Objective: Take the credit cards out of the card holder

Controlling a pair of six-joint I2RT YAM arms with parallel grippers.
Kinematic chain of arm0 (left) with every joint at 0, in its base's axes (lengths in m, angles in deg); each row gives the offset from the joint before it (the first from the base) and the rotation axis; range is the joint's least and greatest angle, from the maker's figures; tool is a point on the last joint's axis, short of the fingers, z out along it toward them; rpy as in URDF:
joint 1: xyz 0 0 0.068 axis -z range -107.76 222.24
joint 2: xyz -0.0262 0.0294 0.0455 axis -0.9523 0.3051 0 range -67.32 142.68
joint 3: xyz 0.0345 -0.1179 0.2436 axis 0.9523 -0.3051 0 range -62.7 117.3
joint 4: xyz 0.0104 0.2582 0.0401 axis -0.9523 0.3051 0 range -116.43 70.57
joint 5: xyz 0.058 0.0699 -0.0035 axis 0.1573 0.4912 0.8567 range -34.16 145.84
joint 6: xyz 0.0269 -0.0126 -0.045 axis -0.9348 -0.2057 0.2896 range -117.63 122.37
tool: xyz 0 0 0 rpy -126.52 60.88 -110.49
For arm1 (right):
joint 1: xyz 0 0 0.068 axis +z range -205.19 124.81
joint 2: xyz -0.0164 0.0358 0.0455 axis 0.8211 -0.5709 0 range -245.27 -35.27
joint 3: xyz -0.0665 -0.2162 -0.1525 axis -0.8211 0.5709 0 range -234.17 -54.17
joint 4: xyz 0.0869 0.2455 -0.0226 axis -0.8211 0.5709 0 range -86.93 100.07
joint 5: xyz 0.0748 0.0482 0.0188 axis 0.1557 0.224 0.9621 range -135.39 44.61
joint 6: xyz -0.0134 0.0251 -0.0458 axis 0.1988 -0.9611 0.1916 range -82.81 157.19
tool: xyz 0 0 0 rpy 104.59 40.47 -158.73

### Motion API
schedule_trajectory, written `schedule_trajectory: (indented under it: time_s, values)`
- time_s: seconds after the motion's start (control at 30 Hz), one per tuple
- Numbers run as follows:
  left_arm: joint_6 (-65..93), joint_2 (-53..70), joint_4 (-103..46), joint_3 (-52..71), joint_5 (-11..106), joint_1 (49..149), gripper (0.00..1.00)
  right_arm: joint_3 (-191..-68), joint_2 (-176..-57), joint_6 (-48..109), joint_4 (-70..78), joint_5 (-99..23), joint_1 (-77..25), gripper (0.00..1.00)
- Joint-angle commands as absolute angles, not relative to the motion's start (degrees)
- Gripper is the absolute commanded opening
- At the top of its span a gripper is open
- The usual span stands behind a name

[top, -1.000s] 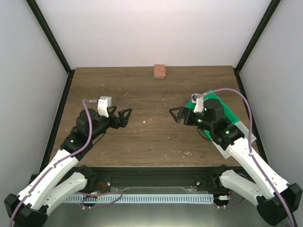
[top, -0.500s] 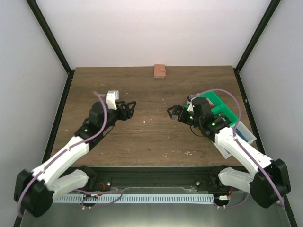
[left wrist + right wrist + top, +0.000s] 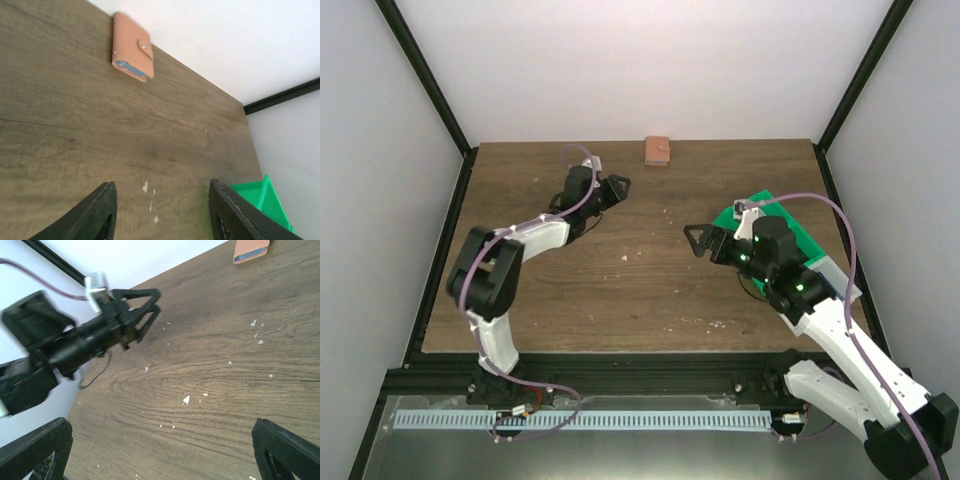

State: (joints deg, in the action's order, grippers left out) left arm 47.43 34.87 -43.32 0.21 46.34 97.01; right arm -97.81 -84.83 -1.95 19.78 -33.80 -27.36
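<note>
The card holder (image 3: 658, 150), a small tan-pink wallet snapped shut, lies flat at the table's far edge by the white wall. In the left wrist view the card holder (image 3: 131, 47) shows a light blue edge along one side. The credit cards are hidden inside it. My left gripper (image 3: 617, 188) reaches far forward, a short way to the near left of the holder. Its fingers (image 3: 97, 215) stand apart over bare wood. My right gripper (image 3: 698, 240) hovers wide open over the middle of the table, well short of the holder (image 3: 251, 250).
A green compartment tray (image 3: 790, 222) lies at the right, partly under the right arm; its corner (image 3: 262, 200) shows in the left wrist view. Small white flecks (image 3: 186, 400) dot the brown wood. Black frame posts and white walls ring the table.
The left arm has stretched forward and right toward the card holder, its jaws narrowing. The right arm swung a little left, then drew back right, staying open.
</note>
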Motion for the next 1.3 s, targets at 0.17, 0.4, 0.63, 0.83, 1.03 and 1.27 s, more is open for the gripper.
schedule_trajectory:
  time_s: [0.17, 0.4, 0.63, 0.83, 1.03, 1.27]
  values:
    - [65.1, 61.6, -55.0, 21.1, 41.4, 95.2, 0.53, -99.4, -79.7, -0.3, 23.7, -32.6, -27.8, 1.00]
    - [71.7, 78.5, -52.9, 38.2, 42.5, 94.5, 0.54, -99.9, -79.2, -0.9, 24.5, -31.4, -27.8, 1.00]
    - [75.9, 90.5, -49.7, 55.5, 42.5, 94.1, 0.55, -99.8, -77.8, -2.2, 25.1, -31.2, -27.7, 0.99]
    - [84.1, 97.3, -50.6, 63.0, 43.5, 94.4, 0.55, -101.6, -78.8, -1.1, 27.4, -31.8, -27.8, 1.00]
    - [92.4, 99.9, -55.5, 63.3, 46.5, 96.4, 0.52, -103.2, -79.8, -0.1, 28.4, -34.4, -27.8, 1.00]
    - [97.8, 103.8, -56.2, 67.4, 50.1, 97.7, 0.49, -104.0, -80.7, 0.3, 28.6, -35.1, -27.8, 1.00]
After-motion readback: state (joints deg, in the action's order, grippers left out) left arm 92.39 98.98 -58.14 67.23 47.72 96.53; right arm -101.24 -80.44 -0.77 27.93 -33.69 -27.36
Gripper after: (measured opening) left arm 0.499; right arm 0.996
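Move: The card holder lies flat near the table's far edge, about 26 cm ahead of the left hand, some 11 cm to its right and roughly 14 cm below it, nothing standing in between. The green tray is well off that path, about 38 cm right of the left hand, some 9 cm back and 15 cm below. From the right hand, the card holder lies about 46 cm ahead, 7 cm left and 22 cm below. The left hand swoops forward about 21 cm, sinking some 11 cm in the first half and bearing right throughout, then runs on nearly level and eases off just short of the card holder's near, open end. On the way the wrist rolls its left side down by about 40 degrees while the fingers stay half open, coming close to that end with no touch to be seen, and the empty right hand drifts back and up a mere 2 cm. ##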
